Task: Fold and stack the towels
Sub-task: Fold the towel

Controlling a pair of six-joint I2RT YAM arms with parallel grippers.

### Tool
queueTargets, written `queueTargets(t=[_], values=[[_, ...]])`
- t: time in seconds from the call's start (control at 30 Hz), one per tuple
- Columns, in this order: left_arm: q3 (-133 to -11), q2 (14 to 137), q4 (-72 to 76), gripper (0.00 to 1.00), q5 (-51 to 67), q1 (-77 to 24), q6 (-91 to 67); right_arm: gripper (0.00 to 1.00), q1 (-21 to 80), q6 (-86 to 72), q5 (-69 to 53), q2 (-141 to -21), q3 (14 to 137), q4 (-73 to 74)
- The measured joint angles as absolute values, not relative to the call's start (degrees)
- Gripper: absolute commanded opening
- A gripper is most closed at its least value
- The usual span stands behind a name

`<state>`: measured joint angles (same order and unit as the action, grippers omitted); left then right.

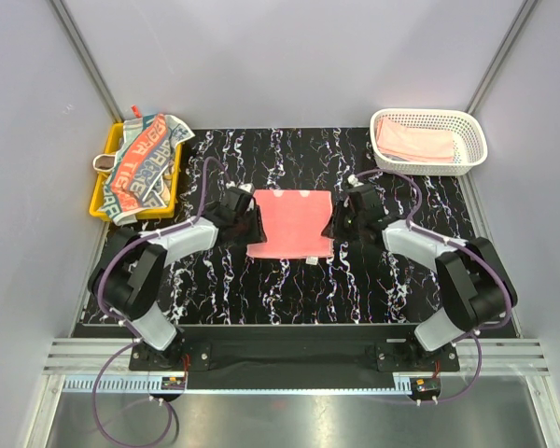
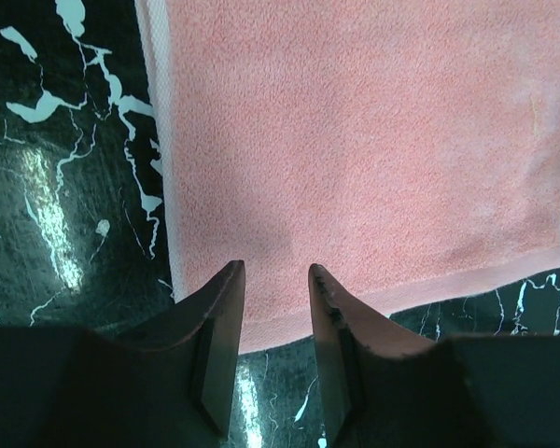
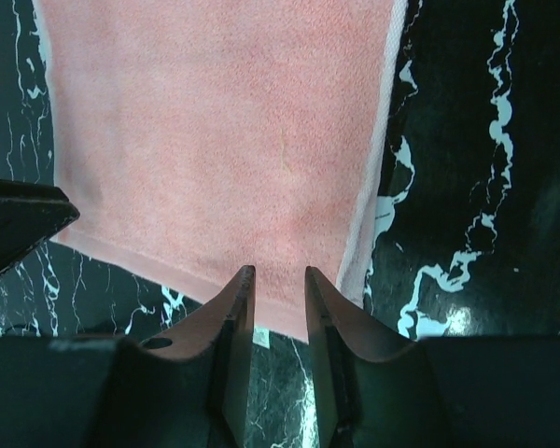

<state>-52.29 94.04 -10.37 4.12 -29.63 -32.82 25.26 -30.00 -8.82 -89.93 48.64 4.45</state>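
A plain pink towel [image 1: 289, 224] lies spread flat on the black marbled mat. My left gripper [image 1: 253, 222] is at its left edge and my right gripper [image 1: 333, 222] at its right edge. In the left wrist view the left gripper [image 2: 275, 271] stands open, its tips over the pink towel [image 2: 355, 140] near a corner, with the hem showing in the gap. In the right wrist view the right gripper [image 3: 278, 273] is also open, over the hem of the pink towel [image 3: 215, 121] near its corner. Neither pinches the cloth. A cream lettered towel [image 1: 145, 163] lies crumpled at the back left.
The lettered towel rests on a yellow tray [image 1: 101, 194] at the mat's back left corner. A white lattice basket [image 1: 476, 142] at the back right holds a folded pink cloth [image 1: 409, 142]. Grey walls close in both sides and the back.
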Motion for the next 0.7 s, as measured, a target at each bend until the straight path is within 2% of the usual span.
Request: queueTargets(t=[0.33, 0.47, 0.7], values=[[-53.2, 92.8, -11.5, 0.43, 2.5, -29.3, -33.0, 0.35, 25.8, -30.1, -5.1, -87.8, 47.7, 7.7], [-60.1, 94.3, -13.4, 0.43, 1.5, -27.0, -32.9, 0.35, 25.4, -28.8, -2.1, -93.7, 57.2, 11.0], [-76.3, 105.6, -12.0, 0.42, 3.7, -20.6, -30.6, 0.35, 21.5, -27.1, -0.6, -107.7, 76.9, 14.6]])
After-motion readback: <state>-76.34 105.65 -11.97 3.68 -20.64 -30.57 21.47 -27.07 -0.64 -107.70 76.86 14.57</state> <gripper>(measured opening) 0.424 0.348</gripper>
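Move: Both open hands are over the near part of the folded pink towel. The left hand, just above it, has the far-left corner about 16 cm ahead and 3 cm left, with the near-left corner some 4 cm back and 3 cm left. The right hand is roughly 3 cm above the towel: far-right corner about 14 cm ahead and 2 cm right, white tag some 6 cm back and 3 cm left. The left fingertips come free of the towel's near end, while the right hand first eases back about a centimetre; then both swing forward over the towel towards its far corners. The left goes about 14 cm while rising about 7, the right some 12 cm with a smaller rise. The fingers stay part-open and tilt a little more forward. ##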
